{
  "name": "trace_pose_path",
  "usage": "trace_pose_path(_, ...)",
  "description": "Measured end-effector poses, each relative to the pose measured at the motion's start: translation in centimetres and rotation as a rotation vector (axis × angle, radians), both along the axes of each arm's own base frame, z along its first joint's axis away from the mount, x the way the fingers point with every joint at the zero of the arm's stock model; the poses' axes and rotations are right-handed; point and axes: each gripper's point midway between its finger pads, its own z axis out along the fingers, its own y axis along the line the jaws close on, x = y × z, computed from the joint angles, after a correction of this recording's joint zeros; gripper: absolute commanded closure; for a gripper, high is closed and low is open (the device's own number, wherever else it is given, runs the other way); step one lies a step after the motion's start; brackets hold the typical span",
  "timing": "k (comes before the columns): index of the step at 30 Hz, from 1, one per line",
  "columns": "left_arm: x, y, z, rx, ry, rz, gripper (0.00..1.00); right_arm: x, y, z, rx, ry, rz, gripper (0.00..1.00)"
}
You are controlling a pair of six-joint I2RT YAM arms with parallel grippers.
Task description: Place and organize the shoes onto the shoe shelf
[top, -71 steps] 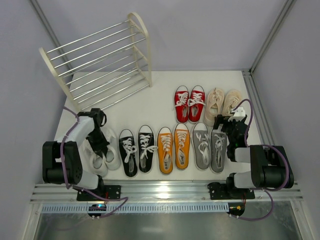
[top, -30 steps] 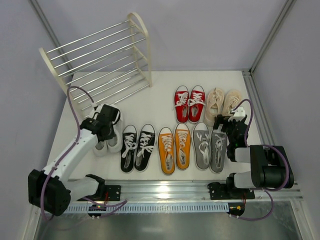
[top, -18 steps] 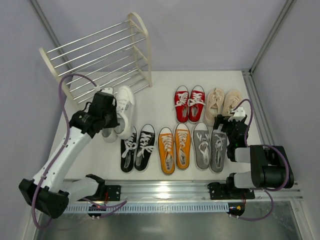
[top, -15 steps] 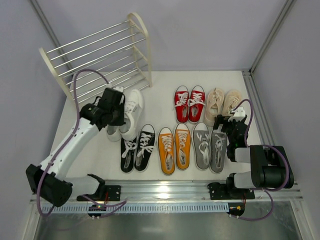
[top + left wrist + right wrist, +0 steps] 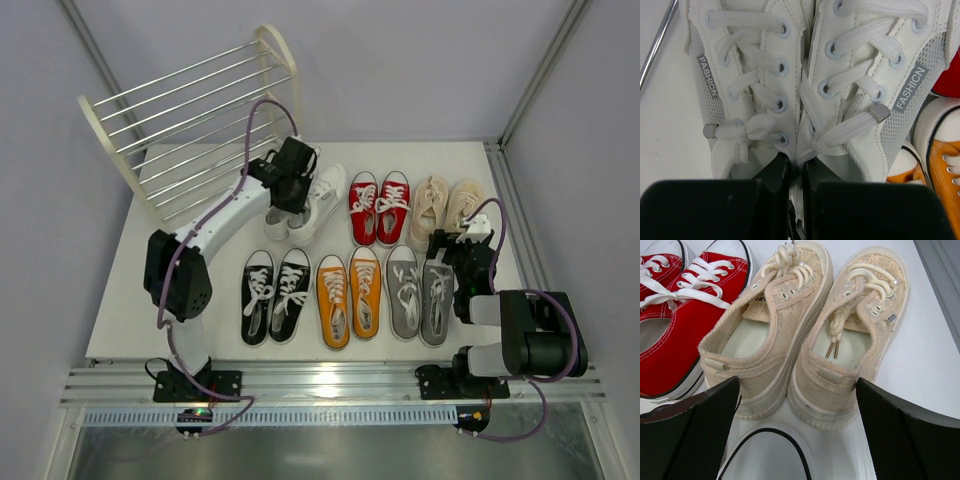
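Observation:
My left gripper [image 5: 291, 190] [image 5: 797, 170] is shut on the white shoes [image 5: 318, 203] [image 5: 840, 90], pinching the two inner walls together at the heel end. The pair sits just left of the red shoes [image 5: 378, 206], below the right end of the shoe shelf [image 5: 200, 115]. Black [image 5: 272, 296], orange [image 5: 347, 292] and grey shoes [image 5: 418, 290] form the near row. My right gripper [image 5: 462, 246] [image 5: 797, 390] stands open behind the heels of the beige shoes [image 5: 446, 204] [image 5: 805, 340], touching nothing.
The shelf leans tilted at the back left, with one silver rod [image 5: 657, 42] in the left wrist view. A metal rail [image 5: 330, 385] runs along the near edge. The red shoes [image 5: 675, 315] lie left of the beige pair, and a grey shoe's toe cap [image 5: 770, 455] lies below my right gripper.
My left arm has carried the white pair from the near left of the table up and right, to beside the red shoes. The right arm has not moved.

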Motion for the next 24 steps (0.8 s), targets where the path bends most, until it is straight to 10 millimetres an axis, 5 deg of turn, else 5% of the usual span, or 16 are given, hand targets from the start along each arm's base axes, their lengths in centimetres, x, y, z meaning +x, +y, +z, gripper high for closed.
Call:
trace_pose_path(8, 1.9, -0.1, -6.9, 0.099, 0.089, 0.06, 1.0, 0.0, 0.0, 0.0, 0.0, 0.0, 0.0, 0.03)
trace_pose_path(13, 2.8, -0.3, -8.1, 0.102, 0.078, 0.097, 0.98, 0.0, 0.0, 0.0, 0.0, 0.0, 0.0, 0.03)
trace_pose_path(18, 3.2, -0.3, -8.4, 0.083, 0.053, 0.132, 0.7, 0.0, 0.0, 0.0, 0.0, 0.0, 0.0, 0.03)
trace_pose_path(20, 3.1, -0.3, -8.3, 0.077, 0.042, 0.135, 0.49, 0.0, 0.0, 0.0, 0.0, 0.0, 0.0, 0.03)
trace_pose_path(24, 3.1, 0.0, -7.1, 0.048, -0.01, 0.151, 0.38, 0.0, 0.0, 0.0, 0.0, 0.0, 0.0, 0.03)
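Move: My left hand already pinches the pair of white shoes by their inner sides. The bare spot they are going to has its middle some 12 cm below this hand, about 6 cm ahead and straight in line. The red shoes stand about 17 cm to this hand's right and 5 cm ahead; the black shoes are 17 cm back and 7 cm left, the orange ones 17 cm back and 10 cm right. From my right hand the spot is about 32 cm left and 8 cm ahead. I lower my left hand about 8 cm, easing some 3 cm forward, to set the hanging white pair on the bare table left of the red shoes. My wrist turns roughly 10 degrees counter-clockwise along the way. Once down I pause, open my fingers past half to let go of the inner sides, and just start to rise. ##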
